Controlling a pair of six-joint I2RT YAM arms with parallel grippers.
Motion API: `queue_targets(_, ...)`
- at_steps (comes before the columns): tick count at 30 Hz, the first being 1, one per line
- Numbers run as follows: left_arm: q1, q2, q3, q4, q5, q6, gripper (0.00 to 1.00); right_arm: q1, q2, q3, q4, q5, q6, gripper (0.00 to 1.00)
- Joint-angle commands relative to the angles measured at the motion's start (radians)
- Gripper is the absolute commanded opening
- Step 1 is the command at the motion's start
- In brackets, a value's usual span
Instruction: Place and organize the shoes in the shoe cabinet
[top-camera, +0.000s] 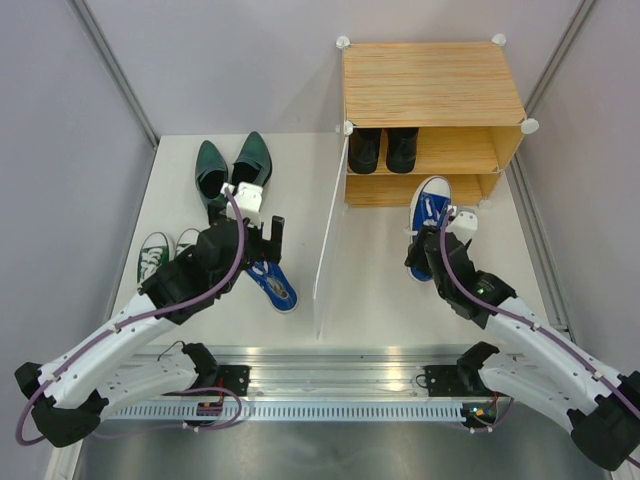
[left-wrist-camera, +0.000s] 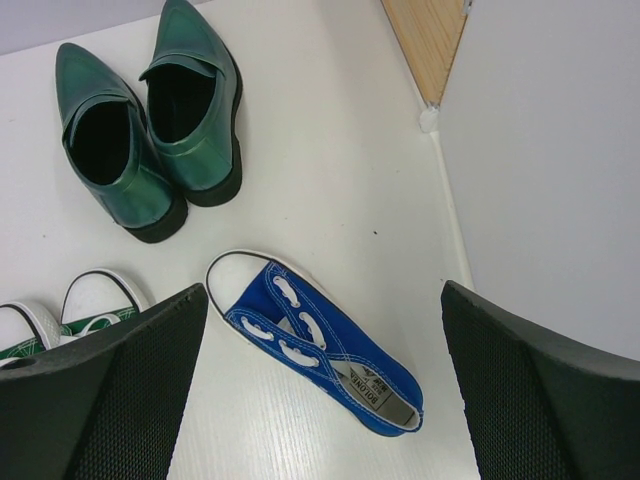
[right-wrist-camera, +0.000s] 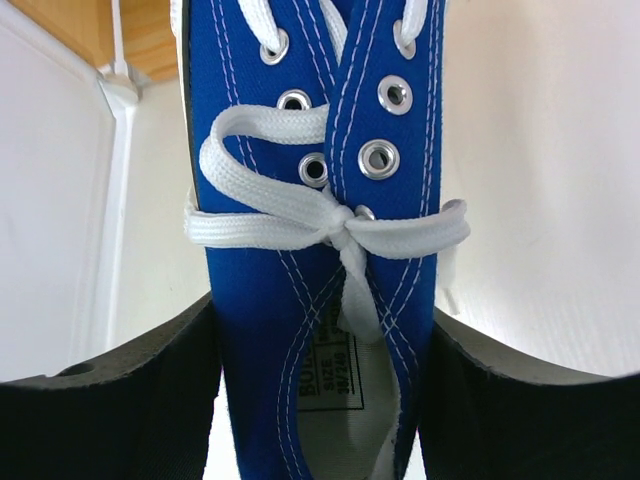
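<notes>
My right gripper (top-camera: 425, 255) is shut on a blue canvas sneaker (right-wrist-camera: 250, 270), its fingers (right-wrist-camera: 120, 400) pressing both sides near the heel. The white toe of that sneaker (top-camera: 430, 200) points at the lower shelf of the shoe cabinet (top-camera: 430, 80). The second blue sneaker (left-wrist-camera: 320, 340) lies on the table, and my left gripper (left-wrist-camera: 322, 295) hovers wide open above it without touching. Black dress shoes (top-camera: 383, 150) stand on the cabinet's upper shelf. The dark green pointed shoes (top-camera: 232, 170) and the green white-toed sneakers (top-camera: 165, 250) sit on the table's left half.
The cabinet's translucent white door panel (top-camera: 325, 240) stands open, reaching toward the near edge and dividing the table between the two arms. Grey walls close in on both sides. The second blue sneaker (top-camera: 275, 285) lies just left of the panel.
</notes>
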Motion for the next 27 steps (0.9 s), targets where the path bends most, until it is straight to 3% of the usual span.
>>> queue_targets(1,0.005,-0.015,0.003,0.040,-0.026,0.025,1.00,-0.001,-0.023,0.104,0.043,0.103,-0.076,0.06)
queue_targets(9,0.007,-0.017,0.004,0.038,-0.006,0.020,1.00,-0.087,0.112,0.240,0.057,0.043,-0.163,0.08)
queue_targets(16,0.007,-0.025,0.002,0.040,-0.007,0.022,1.00,-0.280,0.221,0.322,0.126,-0.139,-0.196,0.05)
queue_targets(19,0.005,-0.034,-0.002,0.040,-0.006,0.018,1.00,-0.305,0.267,0.372,0.144,-0.193,-0.205,0.05)
queue_targets(27,0.005,-0.040,-0.001,0.040,-0.007,0.018,1.00,-0.363,0.401,0.516,0.164,-0.193,-0.268,0.05)
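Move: The blue sneaker, gripped near its heel by the right hand, is bound for the free slot on the cabinet's upper shelf, whose middle is about 25 cm ahead, 7 cm to the right and 6 cm higher. The nearer black shoe there stands about 26 cm ahead and 5 cm to the left, the other 14 cm to the left, both some 7 cm up. From the left hand that slot is about 24 cm ahead, 49 cm to the right and 6 cm lower. The blue sneaker, toe leading, is carried by the right hand some 11 cm forward to the upper shelf opening, beside the black shoes. The hand rises about 4 cm early on, runs forward nearly level while easing some 4 cm to the right, then climbs a bit more as it goes in. The fingers keep their hold near the heel, with hardly any wrist turn. ##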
